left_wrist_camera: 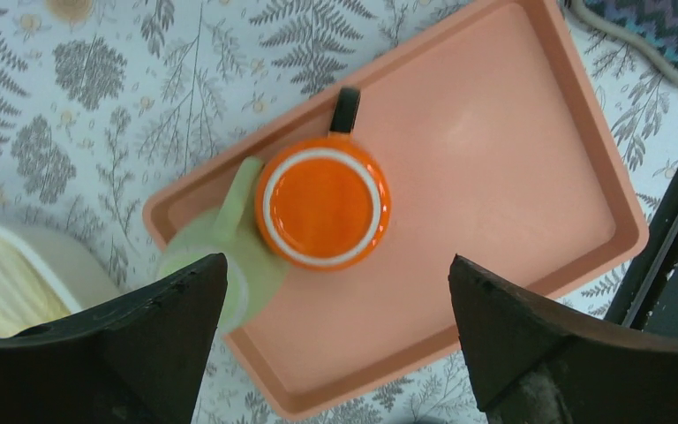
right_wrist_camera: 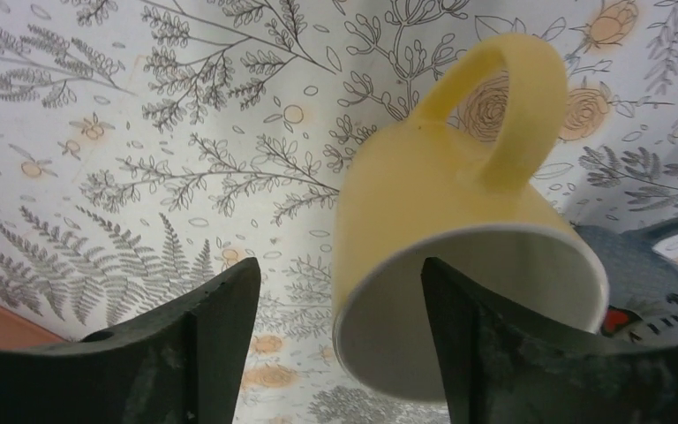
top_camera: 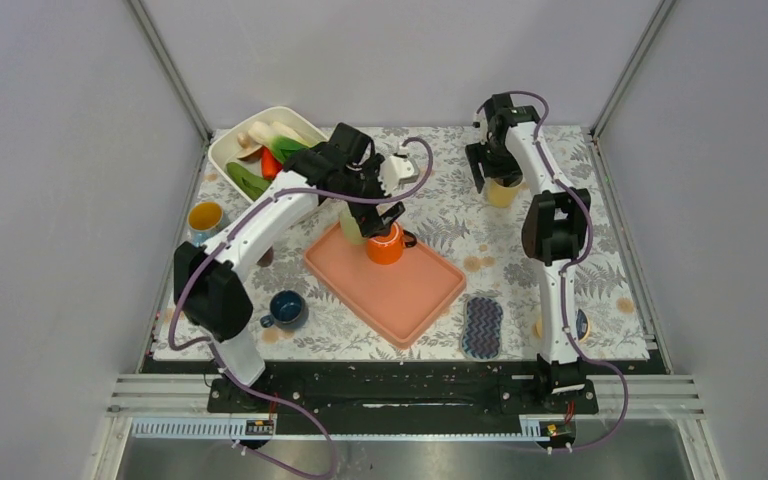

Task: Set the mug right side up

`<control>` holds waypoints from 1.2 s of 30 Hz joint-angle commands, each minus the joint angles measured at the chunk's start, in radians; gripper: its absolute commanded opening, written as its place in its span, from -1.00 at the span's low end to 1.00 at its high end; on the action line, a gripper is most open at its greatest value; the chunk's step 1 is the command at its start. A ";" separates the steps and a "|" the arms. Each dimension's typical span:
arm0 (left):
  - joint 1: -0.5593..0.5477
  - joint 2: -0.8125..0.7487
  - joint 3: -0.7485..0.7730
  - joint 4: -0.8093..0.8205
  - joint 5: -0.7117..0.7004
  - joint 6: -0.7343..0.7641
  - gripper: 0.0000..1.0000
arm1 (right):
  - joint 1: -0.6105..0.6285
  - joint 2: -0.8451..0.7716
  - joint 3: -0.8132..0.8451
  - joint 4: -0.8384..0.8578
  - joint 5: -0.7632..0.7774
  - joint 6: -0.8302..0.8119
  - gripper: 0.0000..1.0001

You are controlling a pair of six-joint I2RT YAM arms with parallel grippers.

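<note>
An orange mug (top_camera: 385, 246) with a black handle stands on the salmon tray (top_camera: 420, 300). In the left wrist view the orange mug (left_wrist_camera: 322, 203) shows a flat orange disc ringed in white, apparently its base turned up. My left gripper (left_wrist_camera: 337, 265) hangs over it, open wide and holding nothing. At the back right a yellow mug (right_wrist_camera: 433, 185) rests on the table with its mouth toward the wrist camera. My right gripper (right_wrist_camera: 340, 265) is open. One finger reaches inside the yellow mug's rim, the other stands outside, clear of the wall.
A pale green mug (left_wrist_camera: 221, 252) touches the orange one at the tray's corner. A white bin (top_camera: 265, 150) of vegetables sits back left. A yellow-lined mug (top_camera: 205, 217) and a blue mug (top_camera: 286, 308) stand at the left. A zigzag cloth (top_camera: 481, 326) lies right of the tray.
</note>
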 commanded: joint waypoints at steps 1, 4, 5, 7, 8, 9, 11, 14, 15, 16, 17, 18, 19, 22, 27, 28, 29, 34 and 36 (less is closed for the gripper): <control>-0.062 0.137 0.189 -0.049 0.051 0.006 0.98 | 0.000 -0.183 -0.003 -0.019 -0.017 0.004 0.61; -0.108 0.247 0.286 -0.086 0.024 0.035 0.96 | -0.002 -0.290 -0.078 0.005 -0.031 0.003 0.90; -0.112 0.273 0.308 -0.093 0.022 0.046 0.91 | -0.002 -0.333 -0.109 0.022 -0.029 0.001 0.98; -0.112 0.314 0.330 -0.100 0.014 0.047 0.69 | -0.007 -0.407 -0.186 0.064 0.029 0.001 0.99; -0.116 0.333 0.340 -0.101 0.008 0.045 0.58 | -0.013 -0.451 -0.218 0.076 0.059 0.001 0.99; -0.124 0.352 0.352 -0.101 -0.001 0.040 0.51 | -0.021 -0.481 -0.254 0.089 0.084 0.003 0.99; -0.141 0.387 0.384 -0.104 -0.013 0.038 0.42 | -0.038 -0.534 -0.334 0.117 0.101 0.007 0.99; -0.166 0.431 0.413 -0.111 -0.083 0.043 0.31 | -0.071 -0.596 -0.434 0.157 0.077 0.011 0.99; -0.169 0.445 0.414 -0.118 -0.108 0.049 0.27 | -0.082 -0.611 -0.463 0.167 0.072 0.011 0.99; -0.169 0.455 0.410 -0.122 -0.127 0.056 0.26 | -0.090 -0.626 -0.489 0.176 0.071 0.011 0.99; -0.170 0.463 0.401 -0.122 -0.152 0.066 0.26 | -0.099 -0.640 -0.515 0.185 0.069 0.010 0.99; -0.171 0.471 0.387 -0.115 -0.177 0.072 0.26 | -0.108 -0.654 -0.538 0.195 0.067 0.010 0.99; -0.171 0.479 0.378 -0.101 -0.210 0.073 0.27 | -0.115 -0.666 -0.557 0.208 0.062 0.012 0.99; -0.171 0.497 0.363 -0.079 -0.260 0.085 0.21 | -0.126 -0.685 -0.587 0.230 0.028 0.020 0.99; -0.176 0.488 0.306 -0.080 -0.254 0.105 0.00 | -0.127 -0.710 -0.614 0.237 0.023 0.021 0.99; -0.179 0.487 0.295 -0.080 -0.255 0.108 -0.03 | -0.127 -0.716 -0.618 0.239 0.028 0.021 0.99; -0.178 0.489 0.288 -0.080 -0.257 0.111 -0.05 | -0.128 -0.721 -0.624 0.241 0.031 0.021 0.99; -0.178 0.493 0.267 -0.077 -0.251 0.106 -0.64 | -0.129 -0.757 -0.657 0.254 0.025 0.027 0.99; -0.179 0.486 0.260 -0.078 -0.241 0.097 -0.99 | -0.129 -0.775 -0.672 0.255 0.037 0.030 0.99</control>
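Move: The orange mug stands bottom up on the tray, its middle roughly 13 cm below the left hand, some 2 cm ahead and 2 cm right; its black handle sticks out to the right, about 7 cm right of the hand. The green mug is about 6 cm ahead and 4 cm left, the tray's middle 5 cm back and 2 cm right. From the right hand, the yellow mug is 3 cm right and 1 cm ahead, the grey mug 15 cm right and 2 cm back, the orange mug 27 cm left and 14 cm back. The left hand sweeps about 8 cm right over the orange mug, then sinks to its handle, some 13 cm down in all, tipping about 20 degrees so the fingers point more nearly straight down and closing them from wide open onto the black handle. Meanwhile the right hand finishes opening, comes free of the yellow mug's rim, climbs some 16 cm while drawing back, then swings right and sinks a few centimetres before easing up again, clear of the mugs. ##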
